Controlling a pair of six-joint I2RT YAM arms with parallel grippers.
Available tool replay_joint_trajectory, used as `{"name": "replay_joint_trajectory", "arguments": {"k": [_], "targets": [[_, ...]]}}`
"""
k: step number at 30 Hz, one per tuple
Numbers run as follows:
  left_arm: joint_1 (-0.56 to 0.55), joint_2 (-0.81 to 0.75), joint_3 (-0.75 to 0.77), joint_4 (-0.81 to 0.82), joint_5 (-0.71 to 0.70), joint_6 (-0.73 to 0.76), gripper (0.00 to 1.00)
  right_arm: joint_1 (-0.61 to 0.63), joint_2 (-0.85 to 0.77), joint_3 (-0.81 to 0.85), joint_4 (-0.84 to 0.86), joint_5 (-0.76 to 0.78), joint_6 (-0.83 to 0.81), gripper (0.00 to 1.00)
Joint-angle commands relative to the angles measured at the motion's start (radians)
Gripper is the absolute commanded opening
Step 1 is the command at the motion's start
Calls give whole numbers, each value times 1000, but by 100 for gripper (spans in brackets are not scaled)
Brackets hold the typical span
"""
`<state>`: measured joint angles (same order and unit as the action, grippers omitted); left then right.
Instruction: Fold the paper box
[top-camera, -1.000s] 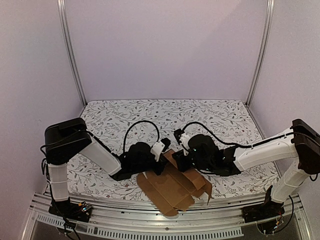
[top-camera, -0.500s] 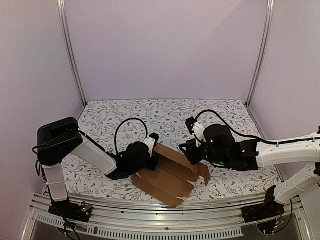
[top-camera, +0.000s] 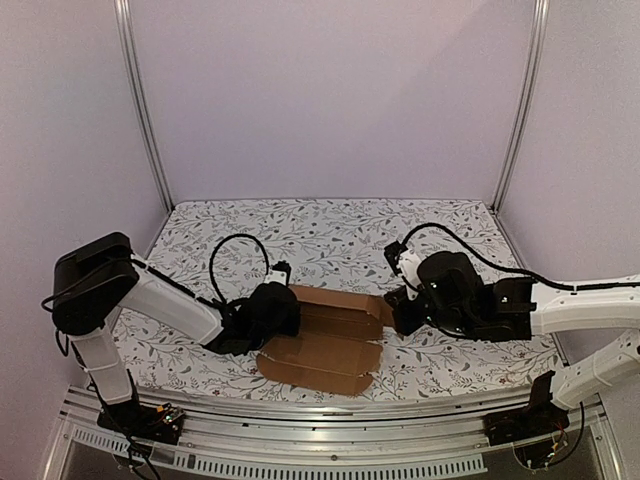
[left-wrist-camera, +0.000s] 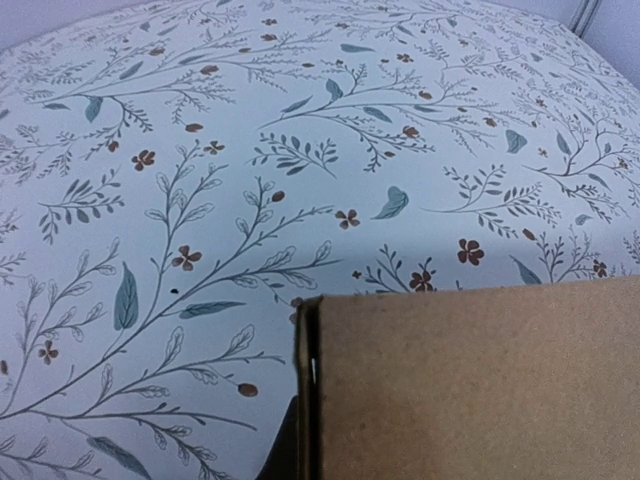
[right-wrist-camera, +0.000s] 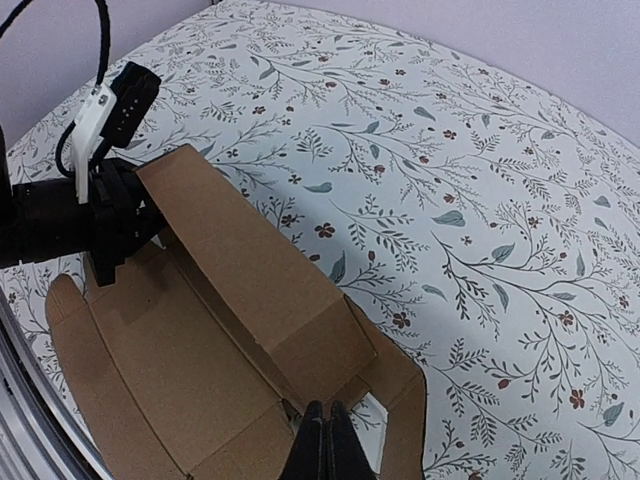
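The paper box (top-camera: 320, 345) is a flat brown die-cut sheet lying crosswise near the table's front edge, with one long panel (right-wrist-camera: 250, 265) raised along its back. My left gripper (top-camera: 288, 308) is shut on the left end of that raised panel. In the left wrist view the cardboard (left-wrist-camera: 480, 390) fills the lower right and hides the jaws except for one dark finger (left-wrist-camera: 283, 458). My right gripper (top-camera: 393, 318) is at the sheet's right end. Its fingertips (right-wrist-camera: 326, 435) are pressed together over the fold by the end flaps, with nothing visible between them.
A floral cloth (top-camera: 330, 235) covers the table, with bare cloth behind the sheet. Metal posts (top-camera: 140, 100) and pale walls enclose the back and sides. A metal rail (top-camera: 300, 440) runs along the front edge close to the sheet. Black cables loop over both wrists.
The sheet has turned from a slanted pile to lying straight across the table and flatter. My left gripper moved left with its panel, and my right gripper moved right and back.
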<state>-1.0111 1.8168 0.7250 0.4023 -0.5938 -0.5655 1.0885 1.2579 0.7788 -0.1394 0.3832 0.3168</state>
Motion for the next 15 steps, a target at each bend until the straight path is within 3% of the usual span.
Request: {"name": "replay_joint_trajectory", "arguments": {"k": [1,15], "targets": [[-16,-30,24,-177,-31,-126,0,-19,38,-17,-36,-16,33,0],[-67,-44,82,-344,-31,-212,0,-46,187,30,9,-27,62,0]]}}
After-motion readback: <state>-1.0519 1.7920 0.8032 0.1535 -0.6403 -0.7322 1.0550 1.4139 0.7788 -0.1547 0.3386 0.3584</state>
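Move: The right hand, fingers shut, hovers over the box's right end: the folded end tab lies about 4 cm ahead, 4 cm to its left and 9 cm below. The long back flap's middle is some 5 cm ahead, 11 cm left and 9 cm below; the middle panel some 3 cm back, 12 cm left and 14 cm down. From the left hand, already gripping the box's left end, the tab is about 16 cm right, 2 cm ahead and 3 cm higher. Right hand drops about 6 cm towards the end tab, fingers shut, while the left keeps its pinch, easing back. ##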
